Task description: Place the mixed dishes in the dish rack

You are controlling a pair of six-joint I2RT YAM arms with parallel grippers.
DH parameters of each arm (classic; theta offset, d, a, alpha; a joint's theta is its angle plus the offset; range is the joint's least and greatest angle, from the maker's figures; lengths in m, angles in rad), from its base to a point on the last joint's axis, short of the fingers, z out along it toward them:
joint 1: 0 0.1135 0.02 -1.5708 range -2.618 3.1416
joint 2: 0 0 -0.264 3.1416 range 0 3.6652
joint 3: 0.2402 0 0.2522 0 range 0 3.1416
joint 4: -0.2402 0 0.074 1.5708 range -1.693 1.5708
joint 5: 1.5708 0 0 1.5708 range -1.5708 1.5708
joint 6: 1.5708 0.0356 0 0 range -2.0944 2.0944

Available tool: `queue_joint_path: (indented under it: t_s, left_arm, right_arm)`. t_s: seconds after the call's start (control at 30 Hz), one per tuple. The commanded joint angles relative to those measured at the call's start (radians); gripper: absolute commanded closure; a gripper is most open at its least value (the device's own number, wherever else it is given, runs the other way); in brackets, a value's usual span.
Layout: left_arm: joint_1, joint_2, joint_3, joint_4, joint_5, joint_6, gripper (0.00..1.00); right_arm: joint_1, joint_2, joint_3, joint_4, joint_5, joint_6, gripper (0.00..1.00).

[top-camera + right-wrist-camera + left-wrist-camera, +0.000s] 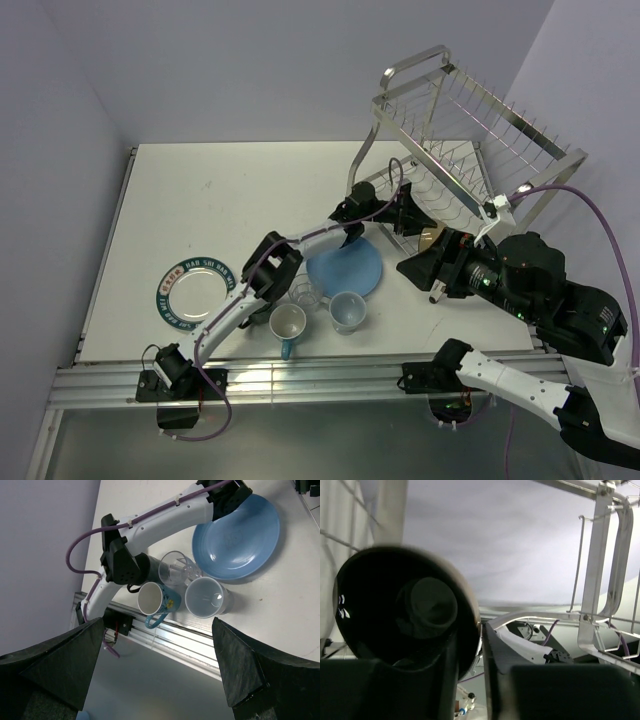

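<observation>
The silver dish rack (470, 130) stands at the far right. My left gripper (405, 215) reaches into its lower tier. The tan bowl (395, 610) stands on edge there, its rim between the slightly open jaws, with a thin gap at the right finger (492, 650). On the table lie the light-blue plate (344, 268), the teal-rimmed white plate (197, 290), the clear glass (305, 295), the white-and-blue mug (288, 325) and the light-blue cup (347, 311). A dark mug (147, 569) sits half behind the left arm's elbow. My right gripper (425, 280) hovers open and empty right of the cups.
The left arm (300, 245) stretches diagonally over the glass and the blue plate's far edge. The rack's slanted legs (592, 580) stand close on the left gripper's right. An aluminium rail (300, 378) runs along the table's near edge. Purple walls close in the left and back.
</observation>
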Motion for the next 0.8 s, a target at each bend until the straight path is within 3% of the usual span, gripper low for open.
queue_joint_path:
  t_s: [0.0, 0.3, 0.53, 0.6, 0.77]
  left_arm:
    - [0.015, -0.016, -0.015, -0.036, 0.023, 0.016, 0.70]
    - [0.029, -0.024, -0.001, -0.059, 0.038, 0.036, 0.51]
    - [0.048, -0.082, -0.050, -0.047, 0.038, 0.052, 0.49]
    - [0.058, -0.140, -0.082, -0.090, 0.043, 0.119, 0.49]
    - [0.101, -0.328, -0.186, -0.390, 0.021, 0.388, 0.48]
  right_arm:
    - [0.008, -0.004, -0.008, 0.033, 0.017, 0.000, 0.05]
    - [0.007, 0.004, -0.007, 0.038, 0.012, -0.006, 0.04]
    - [0.007, 0.001, -0.010, 0.041, 0.010, -0.006, 0.04]
    - [0.007, -0.001, -0.013, 0.039, 0.014, -0.006, 0.04]
    - [0.008, -0.008, -0.025, 0.041, 0.017, -0.007, 0.04]
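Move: The left hand, fingers pointing to the robot's right, is at the rim of the black bowl standing on edge in the rack. The bowl's middle lies roughly 4 cm to the right, 1 cm ahead and 5 cm below. The blue plate lies about 18 cm to its left, 4 cm nearer the base and 16 cm down; the pale cup is 18 cm left, 15 cm back. From the idle right hand the bowl is about 20 cm ahead, 10 cm right and 23 cm below. The left fingers, just starting to part, let go of the bowl's rim and open to about half, one still in front of the bowl's mouth and the other outside its rim. Meanwhile the hand eases about 3 cm forward and some 2 cm down, then starts backing left out of the rack, tipping its fingertips down about 10 degrees. ##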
